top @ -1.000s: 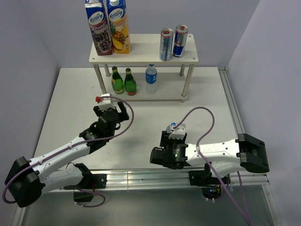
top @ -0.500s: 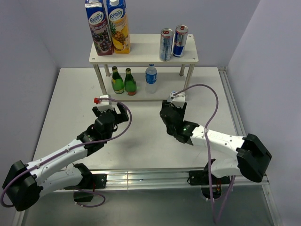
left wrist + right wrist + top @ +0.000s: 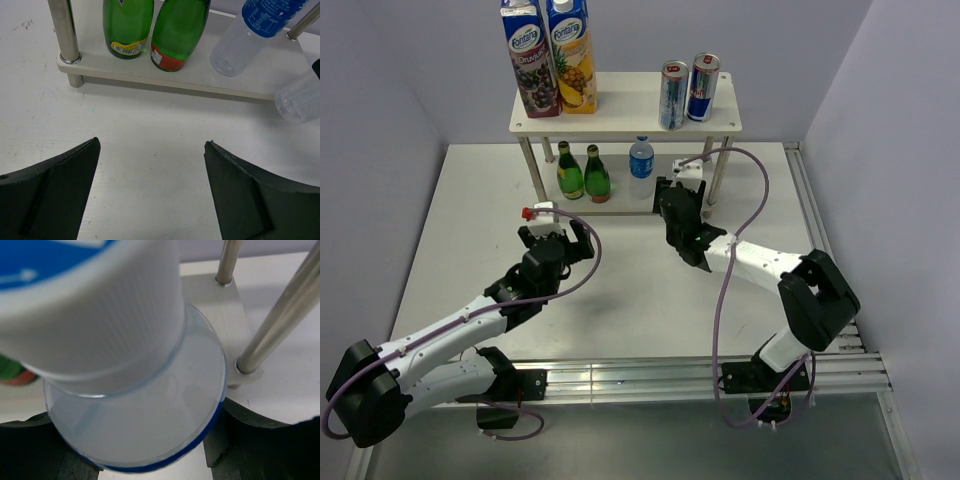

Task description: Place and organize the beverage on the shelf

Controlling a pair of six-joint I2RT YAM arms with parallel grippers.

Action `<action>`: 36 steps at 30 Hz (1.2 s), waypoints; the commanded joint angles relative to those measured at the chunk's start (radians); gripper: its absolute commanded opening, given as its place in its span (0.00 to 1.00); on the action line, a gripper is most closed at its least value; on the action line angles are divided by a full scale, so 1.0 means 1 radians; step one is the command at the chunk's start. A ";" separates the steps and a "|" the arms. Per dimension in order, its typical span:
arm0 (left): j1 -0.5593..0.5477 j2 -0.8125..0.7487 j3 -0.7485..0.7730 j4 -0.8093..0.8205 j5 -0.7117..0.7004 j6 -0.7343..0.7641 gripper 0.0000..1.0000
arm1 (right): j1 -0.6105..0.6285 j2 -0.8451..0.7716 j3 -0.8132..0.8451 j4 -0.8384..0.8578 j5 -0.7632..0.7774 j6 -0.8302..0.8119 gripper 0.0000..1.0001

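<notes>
The white two-tier shelf (image 3: 630, 100) stands at the back of the table. Its top board holds two juice cartons (image 3: 530, 60) and two cans (image 3: 673, 95). Its lower board (image 3: 200, 82) holds two green bottles (image 3: 582, 172) and a water bottle (image 3: 641, 167). My right gripper (image 3: 678, 205) is shut on another clear water bottle (image 3: 140, 415), at the lower board's front right corner beside a post (image 3: 280, 315). That bottle also shows in the left wrist view (image 3: 300, 97). My left gripper (image 3: 555, 232) is open and empty above the table in front of the green bottles (image 3: 152, 142).
Grey walls close in the table on the left, back and right. A metal rail (image 3: 820, 240) runs along the table's right edge. The right arm's cable (image 3: 750, 200) loops past the shelf's front right post.
My right arm has swung from the near edge up to the shelf's lower right corner, carrying the water bottle. My left gripper has barely moved.
</notes>
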 commanded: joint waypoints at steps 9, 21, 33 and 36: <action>0.006 0.015 0.002 0.047 0.014 0.014 0.91 | -0.082 0.200 0.196 0.322 -0.019 -0.060 0.00; 0.007 0.037 0.006 0.048 0.012 0.017 0.91 | -0.130 0.326 0.262 0.399 -0.032 -0.078 0.00; 0.007 0.045 0.009 0.044 0.008 0.017 0.91 | -0.134 0.346 0.255 0.448 0.004 -0.095 0.02; 0.007 0.038 0.006 0.047 0.008 0.018 0.91 | -0.134 0.325 0.224 0.474 0.006 -0.099 0.50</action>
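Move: The right hand holds a water bottle upright just short of the lower shelf. The free spot for it on the board is about 10 cm straight ahead, its surface roughly 13 cm below. The standing water bottle is some 11 cm ahead and 7 cm left, the nearer green bottle 10 ahead and 17 left, and the foot of the shelf's right front leg about 6 ahead and 9 right. From the idle left hand the spot is roughly 21 cm ahead, 28 right and 14 lower. The right hand keeps its grip and carries the water bottle forward about 10 cm, over the lower board's front edge and between the standing water bottle and the right front leg, sinking some 2 cm early on. The travel is quick at first, then eases to a near stop at the free spot, while the fingers tip up about 5 degrees, turn slightly clockwise and stay closed on the bottle. ##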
